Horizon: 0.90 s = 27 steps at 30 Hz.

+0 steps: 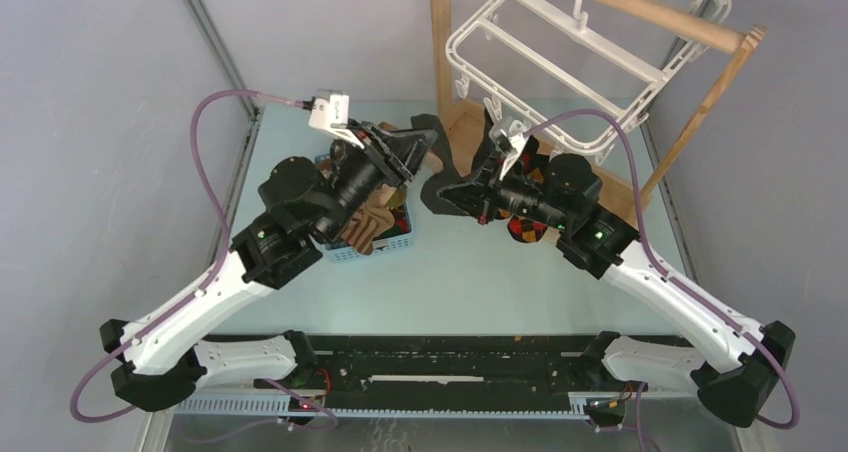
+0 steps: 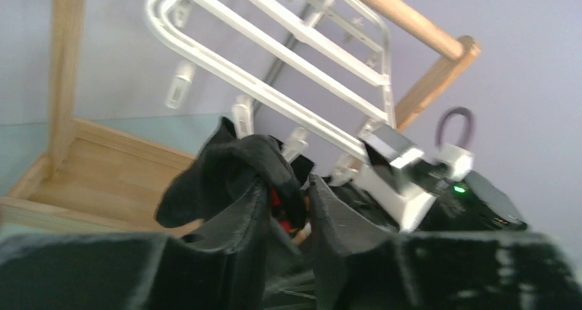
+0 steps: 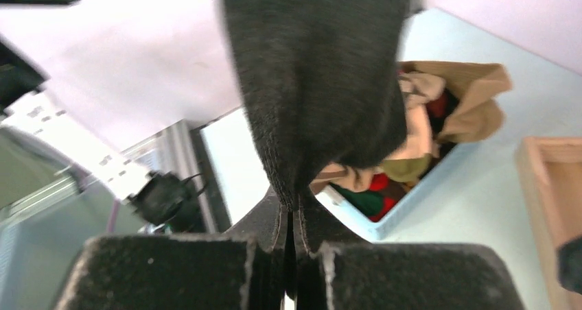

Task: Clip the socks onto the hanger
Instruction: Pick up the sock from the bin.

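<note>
A black sock (image 1: 437,197) hangs between my two grippers, below the white hanger (image 1: 560,57) on the wooden rail. My right gripper (image 1: 470,187) is shut on it; in the right wrist view the fingers (image 3: 274,231) pinch the fabric's edge and the sock (image 3: 322,84) rises from them. My left gripper (image 1: 420,152) stands slightly open: in the left wrist view the sock (image 2: 226,166), with red showing behind it, drapes over one finger (image 2: 250,214) and sags into the gap of the gripper (image 2: 288,186). The hanger (image 2: 288,49) and its small clips (image 2: 180,84) are just above.
A blue basket (image 1: 370,253) with brown and coloured socks sits under the left arm and also shows in the right wrist view as the basket (image 3: 412,200). An argyle sock (image 1: 525,229) lies under the right arm. The tan wooden stand (image 1: 650,17) rises at the back, its base (image 2: 110,166) close by.
</note>
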Available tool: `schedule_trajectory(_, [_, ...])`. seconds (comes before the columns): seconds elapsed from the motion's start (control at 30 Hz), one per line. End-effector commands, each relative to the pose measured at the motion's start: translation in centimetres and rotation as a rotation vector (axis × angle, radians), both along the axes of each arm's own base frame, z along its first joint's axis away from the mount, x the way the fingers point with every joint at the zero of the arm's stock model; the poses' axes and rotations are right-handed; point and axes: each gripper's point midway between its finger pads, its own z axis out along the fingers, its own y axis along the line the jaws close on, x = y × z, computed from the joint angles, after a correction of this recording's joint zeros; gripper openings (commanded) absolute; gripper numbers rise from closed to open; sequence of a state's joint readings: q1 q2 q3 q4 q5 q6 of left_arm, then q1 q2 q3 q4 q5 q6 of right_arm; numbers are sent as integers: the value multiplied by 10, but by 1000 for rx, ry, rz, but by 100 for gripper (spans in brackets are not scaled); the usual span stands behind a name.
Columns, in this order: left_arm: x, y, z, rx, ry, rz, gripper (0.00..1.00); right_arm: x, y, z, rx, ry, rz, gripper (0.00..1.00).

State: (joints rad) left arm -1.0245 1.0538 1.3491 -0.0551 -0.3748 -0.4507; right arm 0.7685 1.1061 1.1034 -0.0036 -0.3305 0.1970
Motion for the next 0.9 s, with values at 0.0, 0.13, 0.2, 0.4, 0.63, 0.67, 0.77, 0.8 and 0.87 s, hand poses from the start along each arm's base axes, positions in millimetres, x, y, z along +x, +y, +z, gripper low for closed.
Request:
schedule_trajectory(0.0, [2, 10, -17, -9, 73, -93, 40, -68, 0, 25, 91, -40, 319, 0])
schedule_trajectory(0.13, [-3, 18, -47, 22, 112, -183, 75, -90, -6, 14, 85, -18, 385, 0])
schedule_trajectory(0.2, [-12, 24, -63, 53, 90, -236, 84, -87, -10, 8, 85, 8, 358, 0])
schedule_trajectory(0.4, [-74, 29, -128, 275, -192, -513, 87, -78, -23, 8, 135, 79, 300, 0])
schedule_trajectory(0.63, [-90, 43, -153, 319, -485, -465, 88, -71, -35, 7, 175, 137, 234, 0])
schedule_trajectory(0.67, [-87, 40, -156, 303, -454, -476, 87, -67, -38, 8, 184, 151, 209, 0])
schedule_trajectory(0.77, [-82, 24, -154, 160, -303, -537, 86, -60, -45, 10, 197, 153, 167, 0])
schedule_trajectory(0.8, [-80, 18, -153, 103, -254, -561, 85, -59, -46, 10, 198, 151, 162, 0])
schedule_trajectory(0.87, [-75, 7, -152, 10, -148, -609, 84, -58, -48, 11, 202, 144, 157, 0])
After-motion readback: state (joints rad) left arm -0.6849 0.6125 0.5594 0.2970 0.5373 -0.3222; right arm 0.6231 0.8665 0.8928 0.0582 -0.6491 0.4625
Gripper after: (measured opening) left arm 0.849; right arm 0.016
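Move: The dark grey sock is right at my left hand's fingertips, its middle about 3 cm right, 2 cm back and 5 cm down. My right hand already pinches its lower part, so from that hand the middle is some 5 cm ahead, 1 cm left and 5 cm up. From my left hand, the hanger's nearest clips are roughly 10 cm ahead and 12 cm right, about level; the sock bin is some 15 cm ahead, 14 cm left and 40 cm down. I finish opening my left fingers wide to come free of the grey sock, leaving it in my right hand's pinch. My left hand drops about 17 cm, drawing back and a little left while turning clockwise some 30 degrees, then begins swinging right towards the sock. My right hand keeps its grip, pulling the sock back about 7 cm with a counter-clockwise turn, then drifts right. ##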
